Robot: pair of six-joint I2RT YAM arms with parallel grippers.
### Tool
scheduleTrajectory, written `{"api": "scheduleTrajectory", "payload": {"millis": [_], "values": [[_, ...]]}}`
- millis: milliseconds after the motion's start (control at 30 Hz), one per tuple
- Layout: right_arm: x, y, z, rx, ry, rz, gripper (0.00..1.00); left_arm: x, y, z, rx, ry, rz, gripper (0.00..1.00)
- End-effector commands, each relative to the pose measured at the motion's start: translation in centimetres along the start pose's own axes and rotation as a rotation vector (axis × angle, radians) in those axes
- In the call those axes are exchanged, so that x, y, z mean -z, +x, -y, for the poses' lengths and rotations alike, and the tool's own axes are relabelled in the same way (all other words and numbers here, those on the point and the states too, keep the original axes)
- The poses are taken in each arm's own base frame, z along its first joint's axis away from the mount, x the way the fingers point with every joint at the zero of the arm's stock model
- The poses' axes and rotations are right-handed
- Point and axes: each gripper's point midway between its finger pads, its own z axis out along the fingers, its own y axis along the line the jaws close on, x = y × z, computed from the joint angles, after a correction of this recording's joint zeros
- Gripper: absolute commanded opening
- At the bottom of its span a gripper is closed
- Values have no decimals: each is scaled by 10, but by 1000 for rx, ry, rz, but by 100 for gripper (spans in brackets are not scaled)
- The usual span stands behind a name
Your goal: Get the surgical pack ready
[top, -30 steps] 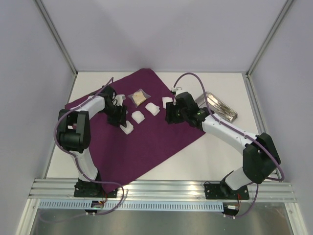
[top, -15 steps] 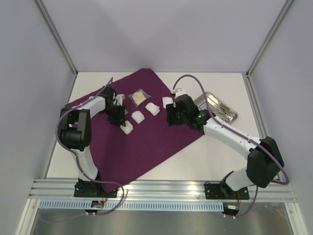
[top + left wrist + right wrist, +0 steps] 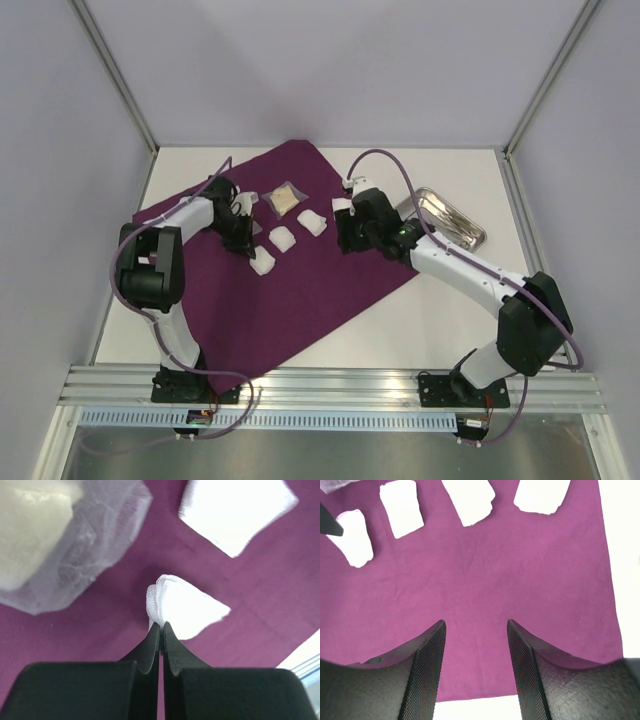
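The dark-purple cloth (image 3: 290, 290) lies spread on the table. Several white gauze pads sit on it in a diagonal row, and my left gripper (image 3: 243, 243) (image 3: 161, 626) is shut on the corner of the nearest-left gauze pad (image 3: 263, 263) (image 3: 187, 609). A tan packet (image 3: 285, 198) lies behind the row. Another packet in clear wrap (image 3: 55, 540) lies close beside my left fingers. My right gripper (image 3: 346, 236) (image 3: 475, 625) hovers open over bare cloth, just short of the gauze pads (image 3: 468, 497). The steel tray (image 3: 452, 217) holds the thin forceps (image 3: 457, 213), off the cloth at the right.
White tabletop (image 3: 440, 320) surrounds the cloth, and its edge shows in the right wrist view (image 3: 617, 555). Grey walls with metal posts (image 3: 120, 90) enclose the table on three sides. A metal rail (image 3: 330, 385) runs along the near edge by the arm bases.
My left gripper has closed from open onto the corner of the gauze pad. My right arm has barely moved, staying open.
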Motion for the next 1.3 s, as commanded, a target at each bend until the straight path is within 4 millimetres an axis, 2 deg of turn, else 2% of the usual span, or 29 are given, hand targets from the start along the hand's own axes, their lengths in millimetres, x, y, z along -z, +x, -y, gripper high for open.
{"api": "scheduleTrajectory", "payload": {"millis": [0, 100, 167, 233, 300, 333, 367, 400, 433, 467, 567, 800, 1000, 1100, 1267], "values": [[-2, -27, -8, 12, -15, 60, 55, 32, -12, 23, -104, 57, 86, 0], [-4, -33, -9, 31, -16, 67, 55, 54, -19, 43, -144, 110, 123, 0], [-7, -35, -9, 42, -17, 70, 56, 68, -25, 66, -189, 161, 146, 0], [-9, -39, -10, 53, -22, 83, 56, 72, -29, 87, -222, 227, 155, 0], [-12, -38, -10, 53, -27, 80, 56, 81, -43, 110, -233, 330, 184, 0], [-14, -38, -9, 46, -31, 75, 56, 75, -48, 111, -225, 357, 173, 0], [-15, -37, -9, 39, -38, 72, 56, 78, -61, 115, -210, 364, 188, 0], [-17, -37, -7, 26, -47, 68, 56, 74, -66, 113, -207, 363, 181, 0], [-19, -35, -5, 13, -49, 63, 56, 60, -67, 108, -184, 360, 145, 0], [-20, -34, -5, 5, -57, 56, 56, 59, -76, 107, -187, 358, 152, 0], [-22, -33, -4, 2, -65, 50, 56, 40, -82, 99, -158, 348, 119, 0], [-32, -24, -2, 18, -58, 17, 56, 12, -86, 87, -110, 335, 84, 0], [-36, -17, -2, 14, -63, 5, 56, 5, -90, 80, -120, 311, 81, 0], [-39, -12, -11, 12, -113, -19, 56, 7, -91, 80, -125, 304, 88, 0], [-43, -15, -22, 3, -164, -26, 56, 7, -91, 74, -133, 282, 87, 0]]}}
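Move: The left hand already pinches the edge of the first gauze; the second gauze, its goal, lies about 6 cm ahead and 8 cm to its right, some 2 cm lower. The third gauze is roughly 9 cm ahead and 16 cm right, the near packet 9 cm ahead and 3 cm left, the far packet 15 cm ahead and 9 cm right. From the right hand, the second gauze is about 17 cm left, 6 cm ahead and 14 cm below. The first gauze, still pinched in the shut left fingers, is lifted steeply about 11 cm, swung right and forward, then lowered some 7 cm over the second gauze; the hand leans roughly 15 degrees so that its fingers point more to the right. The open, empty right hand meanwhile eases about 3 cm down, with a little forward and left. ##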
